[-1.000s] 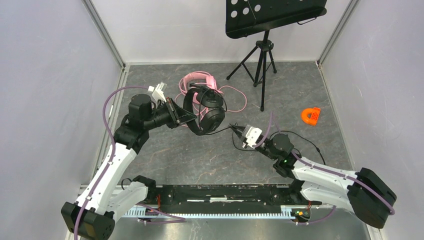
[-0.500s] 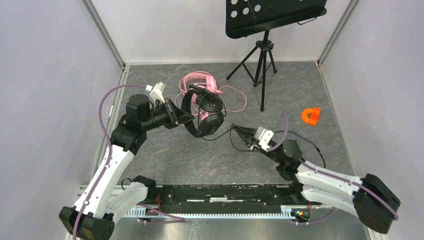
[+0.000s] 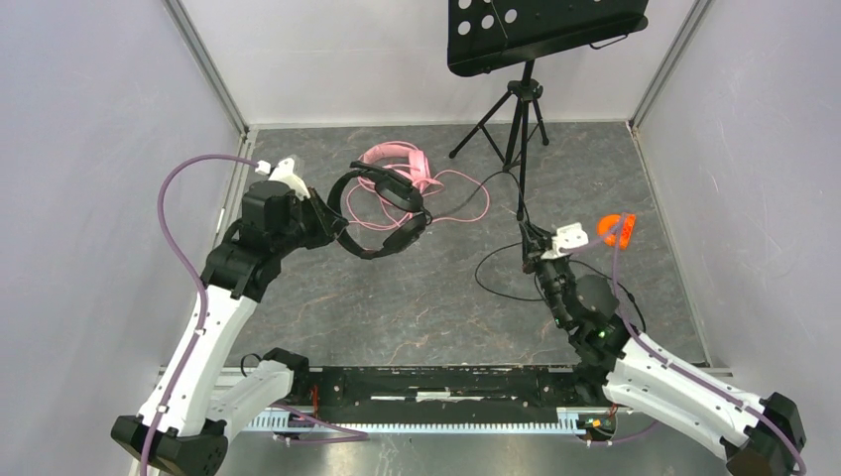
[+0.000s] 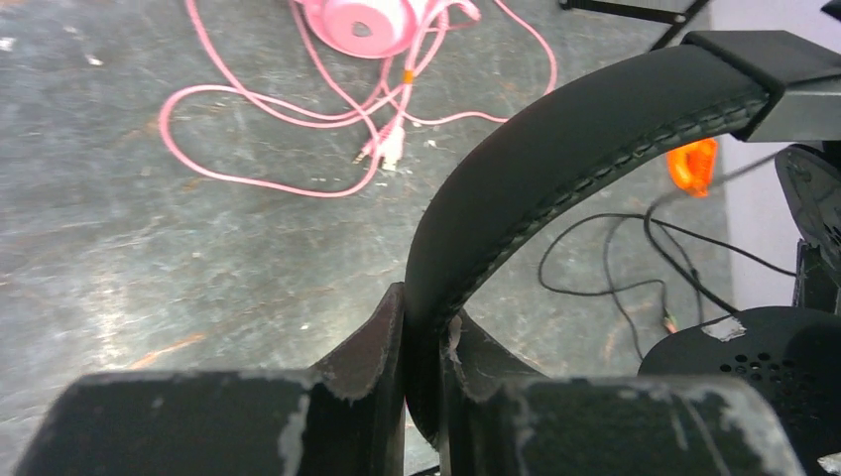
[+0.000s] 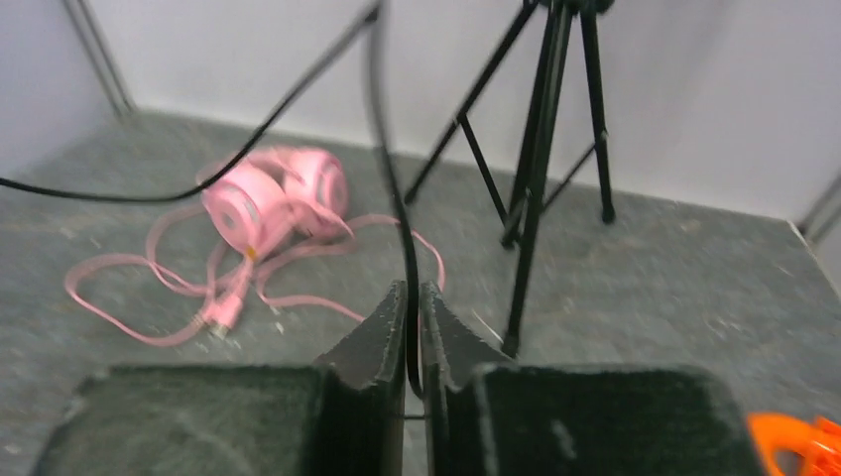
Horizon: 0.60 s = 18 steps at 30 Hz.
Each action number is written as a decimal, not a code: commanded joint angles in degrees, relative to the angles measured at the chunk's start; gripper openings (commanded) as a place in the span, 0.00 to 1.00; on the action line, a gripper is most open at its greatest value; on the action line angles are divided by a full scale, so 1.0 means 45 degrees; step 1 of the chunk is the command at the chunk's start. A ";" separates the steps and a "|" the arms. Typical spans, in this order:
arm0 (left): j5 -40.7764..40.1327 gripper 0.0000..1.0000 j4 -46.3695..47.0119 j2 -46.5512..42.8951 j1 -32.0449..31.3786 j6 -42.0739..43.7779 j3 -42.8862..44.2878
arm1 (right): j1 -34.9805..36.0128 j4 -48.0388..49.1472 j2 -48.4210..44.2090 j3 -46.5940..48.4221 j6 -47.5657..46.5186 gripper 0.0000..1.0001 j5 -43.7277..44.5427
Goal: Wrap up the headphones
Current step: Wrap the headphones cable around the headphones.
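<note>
The black headphones hang above the floor, with my left gripper shut on their headband; one ear cup shows at the lower right of the left wrist view. Their thin black cable runs right to my right gripper, which is shut on it and lifted; the cable rises from between the jaws. The pink headphones lie on the floor behind, their pink cable spread loosely around them.
A music stand on a black tripod rises at the back, close to my right gripper. A small orange plastic piece lies right of it. White walls close in the grey floor on three sides.
My left gripper has swung the black headphones left and tilted them flatter. My right gripper has risen and moved right and back toward the tripod, pulling the black cable out longer.
</note>
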 commanded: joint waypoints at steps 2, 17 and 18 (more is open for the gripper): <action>-0.1352 0.02 -0.0204 -0.0259 0.0031 0.1661 0.1092 | -0.0043 -0.4872 0.0515 0.2097 0.2264 0.33 -0.0080; 0.4911 0.02 -0.0859 0.0480 0.0031 0.2840 0.2348 | -0.0043 -0.1308 0.0700 0.2436 -0.2217 0.67 -1.1442; 0.5174 0.02 -0.0864 0.0421 0.0030 0.2819 0.2388 | -0.0043 -0.0953 0.1053 0.2490 -0.2494 0.67 -1.2037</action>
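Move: The black headphones, held by the headband in the left hand, have their middle about 6 cm to that hand's right, 3 cm ahead and nearly level. From the right hand, which holds the headphones cable, they lie some 24 cm left and 2 cm ahead, about level. On the floor 25 cm below the right hand, the pink headphones lie roughly 18 cm ahead and 23 cm left; the music stand's nearest foot is about 10 cm ahead and 3 cm right. The cable is let go as the right fingers spread wide; that hand dips 2–3 cm, then swings back and left some 10 cm while rising, turning about 35 degrees counter-clockwise towards the black headphones. Still pinching the headband, the left hand lifts them 2–3 cm, shifting slightly left, then back right, and ends turned clockwise some 15 degrees. ##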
